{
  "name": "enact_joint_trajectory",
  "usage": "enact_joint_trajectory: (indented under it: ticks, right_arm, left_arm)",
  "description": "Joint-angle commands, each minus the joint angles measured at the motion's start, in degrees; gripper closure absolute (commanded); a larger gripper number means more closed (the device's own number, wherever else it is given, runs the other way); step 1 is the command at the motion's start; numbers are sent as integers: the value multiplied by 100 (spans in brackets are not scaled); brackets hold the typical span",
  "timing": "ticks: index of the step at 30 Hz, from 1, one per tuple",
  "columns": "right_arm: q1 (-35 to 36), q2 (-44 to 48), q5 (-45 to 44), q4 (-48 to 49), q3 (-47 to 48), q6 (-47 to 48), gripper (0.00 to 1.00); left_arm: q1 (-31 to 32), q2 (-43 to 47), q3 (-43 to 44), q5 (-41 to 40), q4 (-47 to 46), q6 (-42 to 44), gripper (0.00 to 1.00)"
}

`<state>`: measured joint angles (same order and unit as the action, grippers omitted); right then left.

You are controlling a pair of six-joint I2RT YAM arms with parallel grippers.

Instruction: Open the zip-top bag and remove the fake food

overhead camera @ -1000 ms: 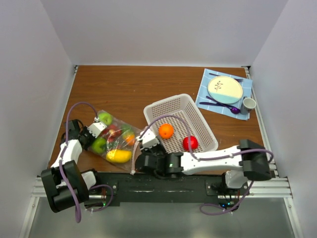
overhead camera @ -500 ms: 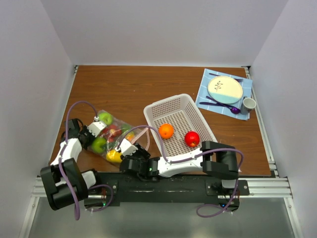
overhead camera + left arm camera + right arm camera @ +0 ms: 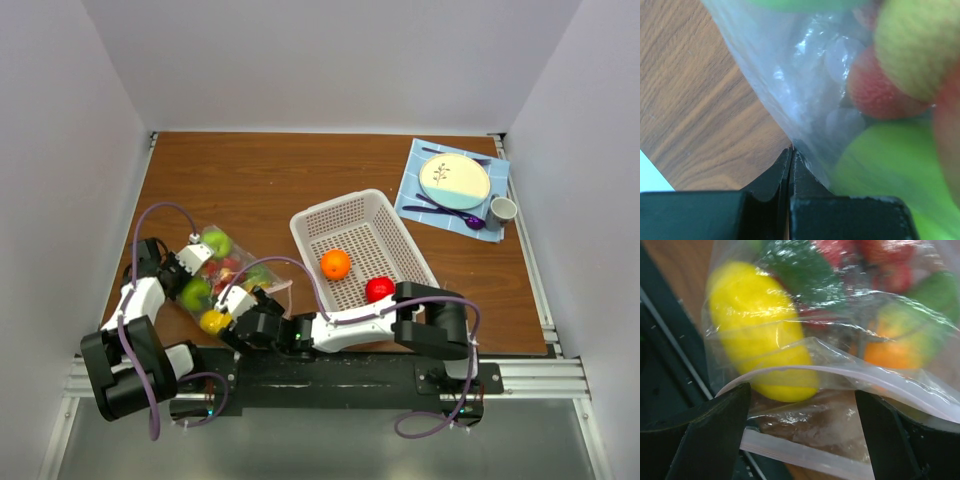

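Note:
The zip-top bag (image 3: 232, 276) lies at the table's left front, clear and crinkly, with fake food inside: green apples (image 3: 214, 241), a yellow banana (image 3: 213, 321), red fruit. My left gripper (image 3: 200, 260) is shut on the bag's film (image 3: 805, 90) at its far-left edge, next to a green apple (image 3: 890, 170). My right gripper (image 3: 229, 312) is open at the bag's near edge. Its fingers (image 3: 715, 425) straddle the parted pink zip strips (image 3: 865, 376). The banana (image 3: 760, 335) and an orange (image 3: 890, 354) lie just behind them inside the bag.
A white perforated basket (image 3: 345, 196) stands right of the bag and holds an orange (image 3: 335, 264) and a red apple (image 3: 379, 289). At the back right, a blue cloth carries a plate (image 3: 455, 180), a cup (image 3: 503, 210) and a purple spoon (image 3: 450, 214).
My right arm has swung left from beside the basket to the bag's near edge. The bag and its fruit have shifted slightly left. My left gripper has kept its hold.

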<state>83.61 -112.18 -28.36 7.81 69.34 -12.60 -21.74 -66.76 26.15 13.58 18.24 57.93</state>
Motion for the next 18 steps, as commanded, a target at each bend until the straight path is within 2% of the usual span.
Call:
enact_joint_trajectory:
  ticks: [1,12,18]
  right_arm:
    - [32,-225,998,282,238,65,9]
    - [67,-691,806,466,642,-129,8]
    - [85,-866,551,493,1019,222,8]
  left_arm:
    - [-32,-65,101,39,-5,-72,100]
    - [-32,-47,145,65,171,-107,100]
    - [-32,49,66,48,259,-19,100]
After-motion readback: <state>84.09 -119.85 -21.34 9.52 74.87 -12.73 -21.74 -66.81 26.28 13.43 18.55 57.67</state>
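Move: Just beyond the right hand's open fingers, the lemon lies in the bag's mouth, about 1 cm ahead, 5 cm to the left and 4 cm lower. The orange in the bag is some 6 cm ahead and 2 cm to the right; the near green apple is about 8 cm ahead and 9 cm left, both some 4 cm lower. From the left hand, the lemon lies roughly 8 cm back and 8 cm right, about 1 cm higher. Dipping about 3.5 cm and drawing back some 2 cm, the right hand comes down at the bag's zip mouth, then slides some 2 to 3 cm left towards the lemon, rising barely. Its fingers stay wide open and the wrist turns only about 5 degrees counter-clockwise, fingertips nearing the zip lip and the lemon. The left hand holds still, its shut fingertips staying against the bag's far-left edge. ##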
